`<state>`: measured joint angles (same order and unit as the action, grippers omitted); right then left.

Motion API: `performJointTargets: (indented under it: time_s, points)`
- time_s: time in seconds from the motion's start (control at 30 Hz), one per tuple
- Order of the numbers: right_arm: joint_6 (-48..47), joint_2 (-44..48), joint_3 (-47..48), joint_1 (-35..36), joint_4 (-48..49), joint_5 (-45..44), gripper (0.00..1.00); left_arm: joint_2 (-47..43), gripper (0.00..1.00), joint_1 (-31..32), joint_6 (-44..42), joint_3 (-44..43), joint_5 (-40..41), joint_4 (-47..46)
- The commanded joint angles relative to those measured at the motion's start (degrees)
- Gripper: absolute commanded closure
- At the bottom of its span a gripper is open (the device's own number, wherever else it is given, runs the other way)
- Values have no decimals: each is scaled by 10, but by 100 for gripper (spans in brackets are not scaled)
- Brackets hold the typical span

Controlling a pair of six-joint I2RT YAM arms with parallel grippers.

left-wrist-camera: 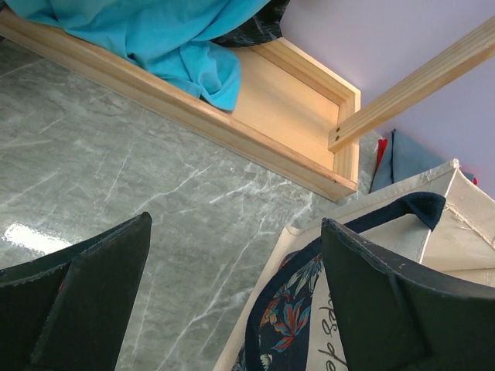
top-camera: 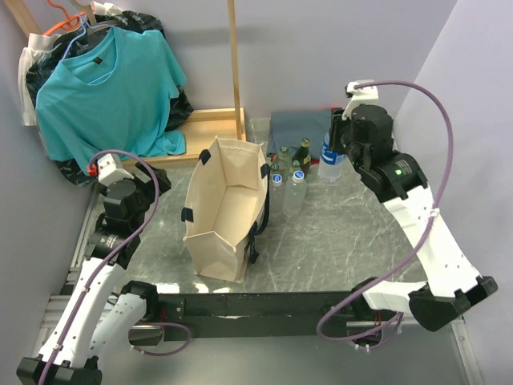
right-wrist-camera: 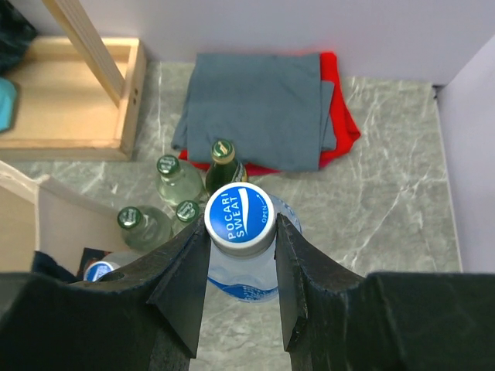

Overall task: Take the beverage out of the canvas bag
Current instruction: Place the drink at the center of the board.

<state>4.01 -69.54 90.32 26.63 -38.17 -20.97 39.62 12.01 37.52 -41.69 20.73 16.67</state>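
Observation:
The beverage [right-wrist-camera: 239, 218] is a clear Pocari Sweat bottle with a blue and white cap, upright and outside the bag. My right gripper [right-wrist-camera: 240, 229] is shut on its cap, one finger on each side. In the top view the beverage [top-camera: 331, 165] is right of the canvas bag [top-camera: 210, 241], under my right gripper [top-camera: 341, 151]. The beige canvas bag stands open-topped with black handles. My left gripper [left-wrist-camera: 233, 224] is open over the table at the bag's left edge [left-wrist-camera: 456, 232], holding nothing. From above, the left gripper [top-camera: 156, 181] is just left of the bag.
Several small glass bottles [top-camera: 287, 178] stand between the bag and the beverage, with green caps [right-wrist-camera: 172, 176] and one dark bottle [right-wrist-camera: 224, 166]. Folded grey and red cloth [right-wrist-camera: 259, 108] lies behind them. A wooden rack base [top-camera: 212, 132] and a hanging teal shirt [top-camera: 104, 88] fill the back left.

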Motion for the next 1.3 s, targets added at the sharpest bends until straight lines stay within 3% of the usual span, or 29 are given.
performJointTargets:
  time_s: [0.0, 0.43, 1.27]
  points:
    - [9, -1, -15, -9, 130, 3, 100, -8, 4, -1, -10, 2, 0, -18]
    - [37, -5, -91, -47, 191, 57, 100, 5, 4, -1, -13, 1, -8, -15]
    - [51, -42, -196, -67, 312, 39, 100, 7, 4, -1, -15, 5, -1, -18]
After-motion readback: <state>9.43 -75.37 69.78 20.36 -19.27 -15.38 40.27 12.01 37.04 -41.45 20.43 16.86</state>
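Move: The Pocari bottle already hangs by its cap from the right hand; its open spot on the board lies about 7 cm ahead and some 38 cm below that hand. The dark green bottle stands about 8 cm ahead and 5 cm left, the nearest clear glass bottle 3 cm ahead and 8 cm left, and the folded grey cloth some 24 cm straight ahead. From the left hand the spot is about 11 cm ahead, 46 cm right and 24 cm below. The Pocari bottle, still pinched at its cap, is lowered by the right hand about 13 cm towards the open board just right of the glass bottles, carried forward some 5 cm along the way. The drop is quick at first, then slower, and the wrist tips a little further down while the fingers keep their hold. ##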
